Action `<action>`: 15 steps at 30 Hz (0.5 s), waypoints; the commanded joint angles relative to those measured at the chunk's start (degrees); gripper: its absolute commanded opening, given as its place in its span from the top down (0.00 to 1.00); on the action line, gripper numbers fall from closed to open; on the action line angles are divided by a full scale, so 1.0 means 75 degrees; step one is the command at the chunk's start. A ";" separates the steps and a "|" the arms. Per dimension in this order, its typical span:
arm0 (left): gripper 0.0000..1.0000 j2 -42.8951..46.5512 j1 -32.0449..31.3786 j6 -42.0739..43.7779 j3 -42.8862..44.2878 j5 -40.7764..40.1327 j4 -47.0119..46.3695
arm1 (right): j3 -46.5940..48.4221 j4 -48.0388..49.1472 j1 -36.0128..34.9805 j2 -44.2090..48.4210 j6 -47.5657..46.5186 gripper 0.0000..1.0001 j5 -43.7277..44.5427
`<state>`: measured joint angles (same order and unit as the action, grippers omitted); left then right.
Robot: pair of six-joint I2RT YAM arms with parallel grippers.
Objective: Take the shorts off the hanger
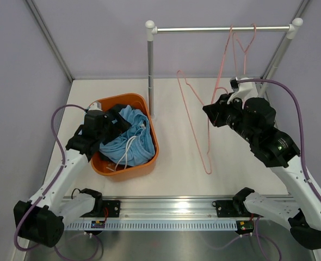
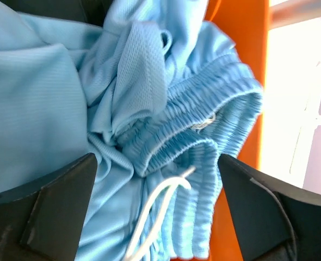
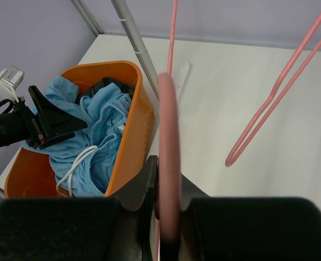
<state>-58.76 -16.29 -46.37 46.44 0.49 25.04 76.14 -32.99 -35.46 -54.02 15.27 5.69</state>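
The light blue shorts (image 1: pixel 130 138) with a white drawstring (image 2: pixel 160 204) lie crumpled in the orange basket (image 1: pixel 152 136). My left gripper (image 1: pixel 116 124) hangs just above them, open, its fingers (image 2: pixel 57 209) either side of the elastic waistband (image 2: pixel 204 117) with nothing gripped. A bit of dark cloth (image 3: pixel 107 85) shows behind the blue shorts (image 3: pixel 98 128) in the basket. At mid-right my right gripper (image 1: pixel 210 115) is shut on a bare pink wire hanger (image 1: pixel 196 136), whose bar (image 3: pixel 167 136) runs up between the jaws of my right gripper (image 3: pixel 168 190).
A clothes rack stands at the back, its pole (image 1: pixel 149 70) right behind the basket and its rail (image 1: pixel 220 28) carrying a second pink hanger (image 1: pixel 242 41). A pink wire loop (image 3: pixel 269 109) hangs right of my right gripper. Grey walls close both sides.
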 commanded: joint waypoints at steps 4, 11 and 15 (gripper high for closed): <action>0.01 0.0663 0.0005 0.1002 0.1376 -0.0686 0.0821 | 0.0816 0.0028 -0.0041 -0.0366 -0.0851 1.00 -0.0724; 0.01 0.0792 0.0005 0.1741 0.2689 -0.0956 0.1244 | 0.2125 -0.0369 -0.0041 -0.1538 -0.1180 1.00 0.0130; 0.01 0.0839 0.0005 0.2033 0.3089 -0.0980 0.1244 | 0.3123 -0.0464 -0.0030 -0.2754 -0.1496 1.00 0.0704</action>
<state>-53.47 -16.29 -34.74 66.32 -5.13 34.17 94.21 -36.42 -35.46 -70.13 7.22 6.44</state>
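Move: The right hand grips the freed pink hanger; the rail it is taken to runs about 16 cm straight ahead and 14 cm higher. Two empty hangers' hooks sit on the rail, roughly 5 and 12 cm to this hand's right, and the left post stands some 18 cm to its left and 16 ahead. For the open left hand, the blue shorts in the basket lie about 9 cm below, 2 cm back and 2 cm to the right. The left hand rises nearly straight up, some 14 cm, off the blue shorts in the orange basket, drifting slightly to its left while the wrist tips up about 20 degrees and the wide-open fingers stay empty. The right hand, fingers still shut on the pink hanger, first eases left and up, then speeds forward towards the rail, carrying the hanger about 5 cm forward, with a smaller rise and shift to the left and a slight roll of its left side downwards. ##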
